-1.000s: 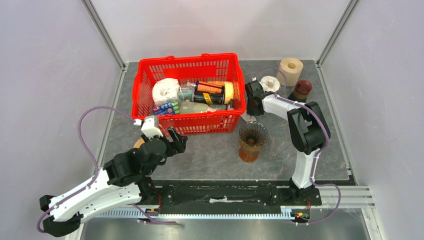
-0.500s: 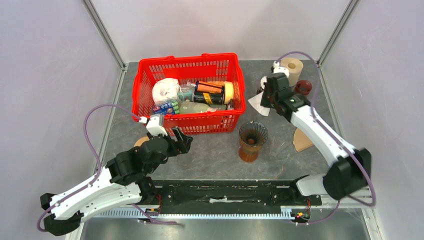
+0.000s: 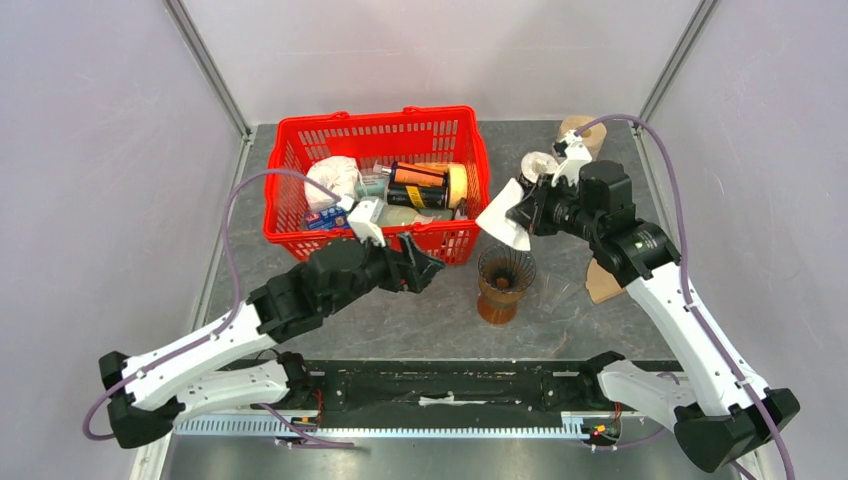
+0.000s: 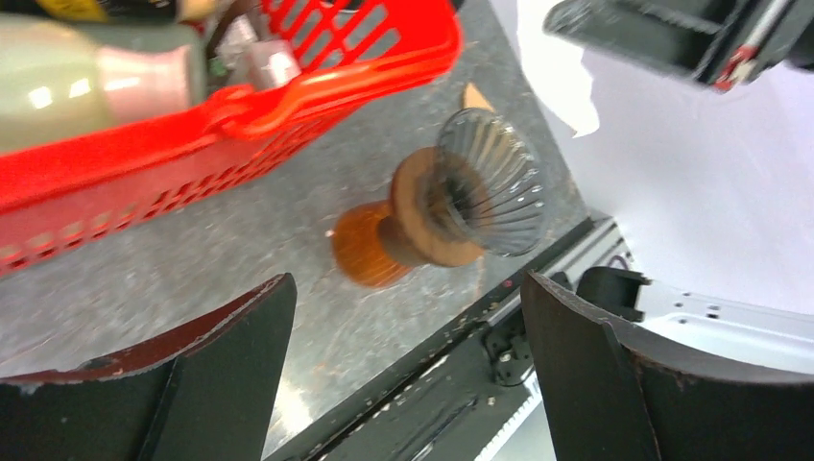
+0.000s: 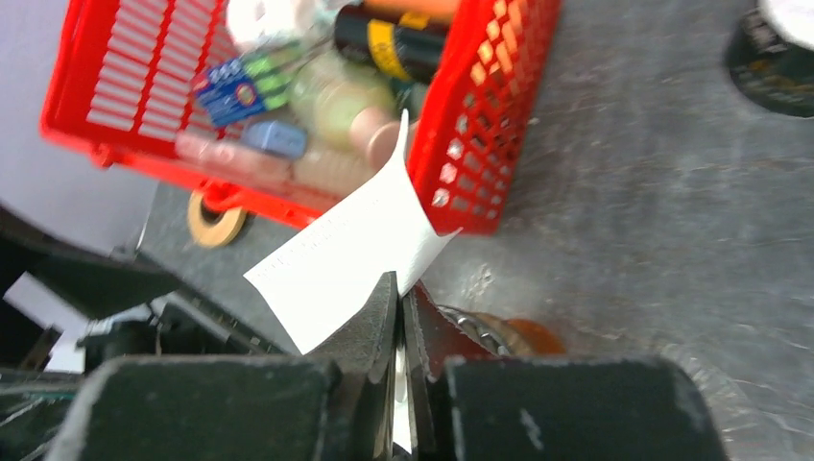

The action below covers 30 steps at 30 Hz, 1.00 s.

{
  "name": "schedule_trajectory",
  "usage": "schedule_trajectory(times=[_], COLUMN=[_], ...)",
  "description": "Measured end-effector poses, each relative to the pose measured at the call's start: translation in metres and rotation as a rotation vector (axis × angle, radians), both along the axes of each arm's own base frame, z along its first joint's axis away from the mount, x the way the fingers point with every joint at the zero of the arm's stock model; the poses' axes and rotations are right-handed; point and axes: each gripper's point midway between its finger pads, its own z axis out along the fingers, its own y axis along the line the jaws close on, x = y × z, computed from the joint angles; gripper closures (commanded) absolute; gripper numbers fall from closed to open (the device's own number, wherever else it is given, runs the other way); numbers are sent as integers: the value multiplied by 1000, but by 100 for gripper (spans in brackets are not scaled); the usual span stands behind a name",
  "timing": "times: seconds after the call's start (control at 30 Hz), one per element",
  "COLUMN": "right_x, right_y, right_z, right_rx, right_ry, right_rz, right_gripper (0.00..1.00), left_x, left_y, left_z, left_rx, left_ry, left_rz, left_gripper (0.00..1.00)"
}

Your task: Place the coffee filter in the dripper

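The dripper (image 3: 505,276), ribbed clear glass on an orange-brown wooden stand, sits upright on the grey table in front of the basket's right corner. My right gripper (image 3: 530,214) is shut on a white paper coffee filter (image 3: 503,219), which hangs in the air just above and behind the dripper. In the right wrist view the filter (image 5: 346,252) fans out from the closed fingertips (image 5: 401,284), with the dripper's rim (image 5: 485,330) just behind them. My left gripper (image 3: 425,266) is open and empty, left of the dripper. Its wrist view shows the dripper (image 4: 461,206) ahead, beyond the wide jaws.
A red basket (image 3: 285,170) full of bottles, cans and packets stands behind and left of the dripper. A tan roll (image 3: 580,130) and a white roll (image 3: 540,162) sit at the back right. A brown paper piece (image 3: 600,283) lies right of the dripper.
My right arm has swung from the back of the table toward the dripper, carrying the filter up and over it. My left arm has reached right, toward the dripper, still open.
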Motion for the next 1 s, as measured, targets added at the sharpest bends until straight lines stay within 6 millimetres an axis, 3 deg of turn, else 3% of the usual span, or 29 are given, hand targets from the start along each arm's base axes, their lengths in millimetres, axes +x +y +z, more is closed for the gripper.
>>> schedule_trajectory(times=[0.27,0.57,0.73,0.8,0.9,0.93,0.97,1.0], right_x=[-34,-50,-51,-52,-52,-52,-52,-52], right_y=[34,33,33,33,33,33,33,34], right_z=[-16,-3,0,0,0,0,0,-1], right_rx=[43,68,78,81,86,88,89,92], right_ry=[68,22,15,19,22,23,23,25], right_rz=[196,224,228,226,220,219,219,217], right_gripper=[90,90,90,90,90,89,87,80], left_x=[26,36,35,34,32,31,30,30], left_y=[-67,-114,-126,-131,-136,-137,-137,-137], left_z=[26,3,7,13,20,21,22,22], left_rx=[-40,-17,-41,-55,-78,-83,-85,-86], left_ry=[-22,27,25,20,13,12,12,11], left_rz=[-72,-155,-194,-209,-235,-244,-246,-249], left_gripper=[8,25,49,68,79,83,94,98])
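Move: The coffee filter, hanging from the right fingers, lies about 9 cm ahead of the left hand, 17 cm right and roughly level; the dripper is 20 cm right, 1 cm ahead, 13 cm below. From the right hand the dripper lies about 8 cm back, neither left nor right, 15 cm down on its glass server; the plastic cup is 5 cm back, 14 cm right, 26 cm below. Left hand sweeps 14 cm right and pinches the filter's free side; right draws it 5 cm back, towards the dripper. ##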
